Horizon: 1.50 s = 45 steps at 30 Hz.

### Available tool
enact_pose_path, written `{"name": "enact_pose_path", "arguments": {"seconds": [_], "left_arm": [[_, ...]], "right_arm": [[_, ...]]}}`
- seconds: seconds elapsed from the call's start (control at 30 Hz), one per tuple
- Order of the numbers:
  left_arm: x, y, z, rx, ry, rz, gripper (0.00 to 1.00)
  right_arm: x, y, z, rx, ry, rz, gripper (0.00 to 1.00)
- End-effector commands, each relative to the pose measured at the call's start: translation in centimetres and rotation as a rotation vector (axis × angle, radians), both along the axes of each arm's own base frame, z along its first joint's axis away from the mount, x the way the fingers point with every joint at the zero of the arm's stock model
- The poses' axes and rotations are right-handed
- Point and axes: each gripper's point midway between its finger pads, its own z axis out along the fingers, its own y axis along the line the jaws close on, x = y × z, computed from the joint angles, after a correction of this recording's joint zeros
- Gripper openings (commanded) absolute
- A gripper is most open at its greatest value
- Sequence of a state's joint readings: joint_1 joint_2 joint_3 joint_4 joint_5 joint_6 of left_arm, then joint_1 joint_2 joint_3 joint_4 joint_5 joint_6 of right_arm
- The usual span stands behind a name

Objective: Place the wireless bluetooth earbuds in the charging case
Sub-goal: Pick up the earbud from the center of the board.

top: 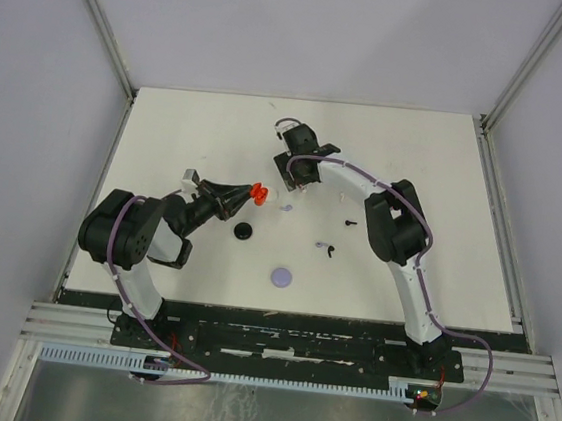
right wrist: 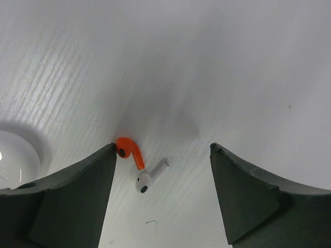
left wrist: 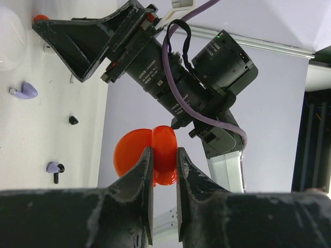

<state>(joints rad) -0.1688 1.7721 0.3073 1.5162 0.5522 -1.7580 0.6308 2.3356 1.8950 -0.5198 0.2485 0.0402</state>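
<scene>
My left gripper [left wrist: 164,151] is shut on a red charging case [left wrist: 135,155], its two halves standing open and raised off the table; from above the case [top: 259,194] shows at the gripper's tip [top: 245,196]. My right gripper [right wrist: 163,150] hangs open just above the table, pointing down. Between its fingers lie a red earbud [right wrist: 129,151], close against the left finger [right wrist: 77,191], and a white earbud [right wrist: 150,176] beside it. In the top view the right gripper [top: 300,177] is just right of the case.
A black disc [top: 245,231] and a lavender disc [top: 282,277] lie near the middle. A white round case [right wrist: 15,157] sits left of the right gripper. A lavender earbud [left wrist: 24,91], a black one [left wrist: 73,120] and a pair, one [left wrist: 54,168] lavender and one black, lie scattered.
</scene>
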Motion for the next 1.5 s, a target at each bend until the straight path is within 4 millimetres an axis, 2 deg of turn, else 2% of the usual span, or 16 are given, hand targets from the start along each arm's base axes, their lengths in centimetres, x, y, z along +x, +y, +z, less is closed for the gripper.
{"name": "enact_pose_path", "arguments": {"seconds": [0.0, 0.2, 0.4, 0.7, 0.9, 1.47], "left_arm": [[-0.6, 0.2, 4.6, -0.052, -0.207, -0.013, 0.03], [-0.4, 0.2, 4.4, -0.051, -0.203, -0.013, 0.03], [-0.4, 0.2, 4.5, -0.053, -0.206, -0.014, 0.03], [-0.5, 0.2, 4.5, -0.051, -0.205, -0.015, 0.03], [-0.6, 0.2, 4.5, -0.051, -0.204, -0.014, 0.03], [-0.7, 0.2, 4.6, -0.051, -0.206, -0.016, 0.03]], "right_arm": [[2.3, 0.0, 1.2, 0.033, -0.056, -0.04, 0.82], [2.9, 0.1, 1.2, 0.047, -0.048, -0.038, 0.81], [2.6, 0.7, 1.3, 0.076, -0.029, -0.015, 0.79], [1.4, 1.5, 1.1, 0.131, 0.025, -0.004, 0.65], [1.3, 1.5, 0.9, 0.137, 0.034, -0.016, 0.51], [1.0, 1.8, 0.6, 0.19, 0.071, -0.098, 0.4]]}}
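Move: The red earbud lies just inside my right hand's left fingertip, some 2 cm left of the point between the pads, 1 cm back and 1 cm below. The white earbud is about 2 cm straight back from that point; the white case sits roughly 8 cm left and 5 cm back, the purple earbud 4 cm left and 8 cm back. From my left hand the red earbud is about 11 cm ahead, 8 cm to the right and 13 cm below. I slide my right hand forward about 2 cm, low over the board, then draw back by as much while easing about 1 cm left and sinking slightly around the red earbud. On the way back I roll its left side up some 8 degrees and close the fingers to about half their gap, ending with the left fingertip against the earbud's head and the right one still clear. My left hand keeps holding the red case still. ##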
